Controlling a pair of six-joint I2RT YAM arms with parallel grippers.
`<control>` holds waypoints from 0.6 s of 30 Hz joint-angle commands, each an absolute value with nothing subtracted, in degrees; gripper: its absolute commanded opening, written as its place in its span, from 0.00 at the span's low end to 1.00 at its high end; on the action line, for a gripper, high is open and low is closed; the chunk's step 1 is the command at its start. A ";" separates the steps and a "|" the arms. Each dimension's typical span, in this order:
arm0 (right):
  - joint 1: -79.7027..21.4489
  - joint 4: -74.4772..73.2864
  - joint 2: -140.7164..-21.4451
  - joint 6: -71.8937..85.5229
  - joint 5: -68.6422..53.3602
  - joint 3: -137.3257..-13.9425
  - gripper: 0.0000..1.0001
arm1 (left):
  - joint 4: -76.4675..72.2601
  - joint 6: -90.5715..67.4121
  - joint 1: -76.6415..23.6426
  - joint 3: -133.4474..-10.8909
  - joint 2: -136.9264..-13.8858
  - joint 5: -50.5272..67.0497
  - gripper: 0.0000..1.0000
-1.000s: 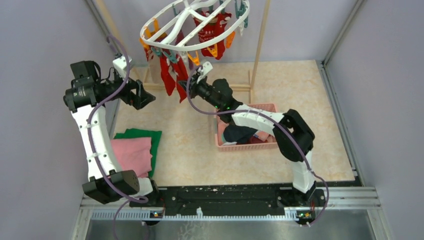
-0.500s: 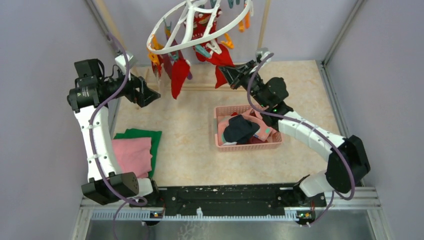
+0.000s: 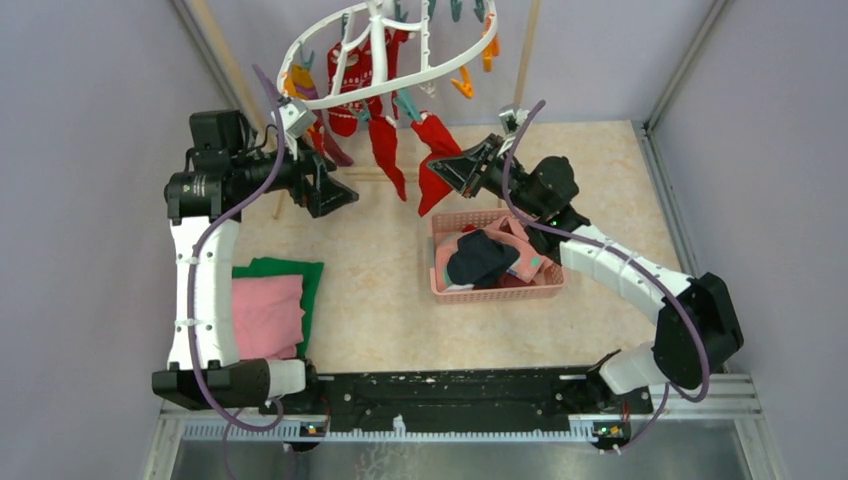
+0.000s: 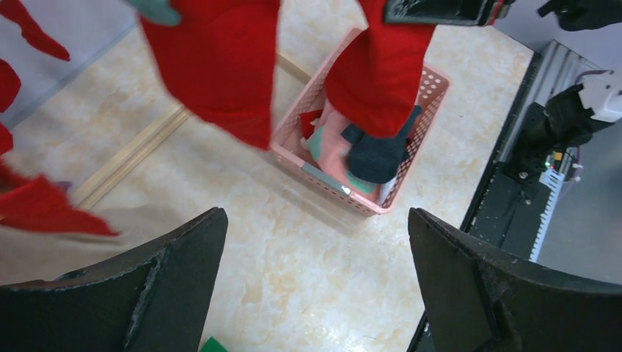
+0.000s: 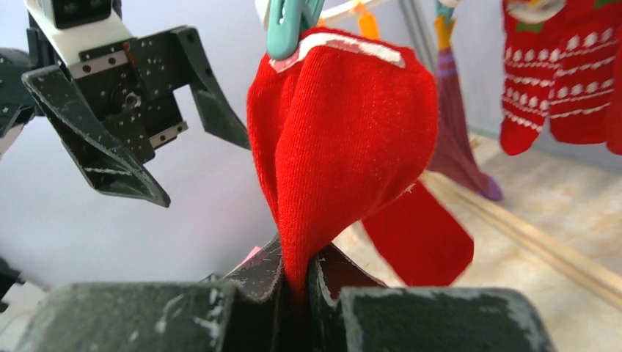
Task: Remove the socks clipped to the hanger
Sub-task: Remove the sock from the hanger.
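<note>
The white oval hanger [image 3: 330, 35] hangs tilted at the top, with several red socks on its clips. My right gripper [image 3: 440, 168] is shut on one red sock [image 3: 428, 135]. The right wrist view shows that sock [image 5: 337, 147] pinched between the jaws of the right gripper [image 5: 297, 282], its cuff still in a teal clip [image 5: 290, 26]. My left gripper [image 3: 345, 192] is open, just left of a neighbouring red sock [image 3: 388, 155]. From the left wrist, the wide-apart fingers [image 4: 147, 293] hold nothing, and two red socks [image 4: 220, 66] hang ahead above them.
A pink mesh basket [image 3: 495, 293] with several socks in it sits under the right arm; its rim [image 4: 308, 172] shows in the left wrist view. Folded pink and green cloths [image 3: 268, 305] lie at the left. Wooden poles [image 3: 520, 90] hold the hanger up.
The right arm moved up and to the right, pulling its red sock, and the hanger tilted and swung. The left arm moved right toward the hanging socks, still open.
</note>
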State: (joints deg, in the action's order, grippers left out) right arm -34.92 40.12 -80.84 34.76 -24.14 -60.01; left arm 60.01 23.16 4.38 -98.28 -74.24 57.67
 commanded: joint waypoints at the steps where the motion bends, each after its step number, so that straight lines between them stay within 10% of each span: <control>1: -35.87 44.48 -82.00 38.38 -31.49 -60.13 0.07 | 55.13 19.45 1.41 -96.35 -72.89 60.82 0.99; 18: -36.64 56.68 -90.20 53.54 -42.01 -68.16 0.35 | 41.55 11.32 -8.44 -89.12 -73.81 62.80 0.95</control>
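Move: The red sock between the right fingers hangs about 16 cm to the left gripper's right and 3 cm farther out, near its height. Its teal clip sits some 6 cm ahead of the right hand, 5 cm to its left and 9 cm above; the sock's middle is practically at that hand. A second red sock hangs roughly 8 cm to the left gripper's right and 7 cm ahead, a little above it. Bring the open left gripper about 7 cm to the right, sinking slightly, towards the red sock, swinging its fingers a little clockwise. Meanwhile draw the right hand back and left, roughly 4 cm each way, dipping and coming up again, turn it some 20 degrees counter-clockwise, and part its fingers to about a third open, ending its pinch on the sock. ##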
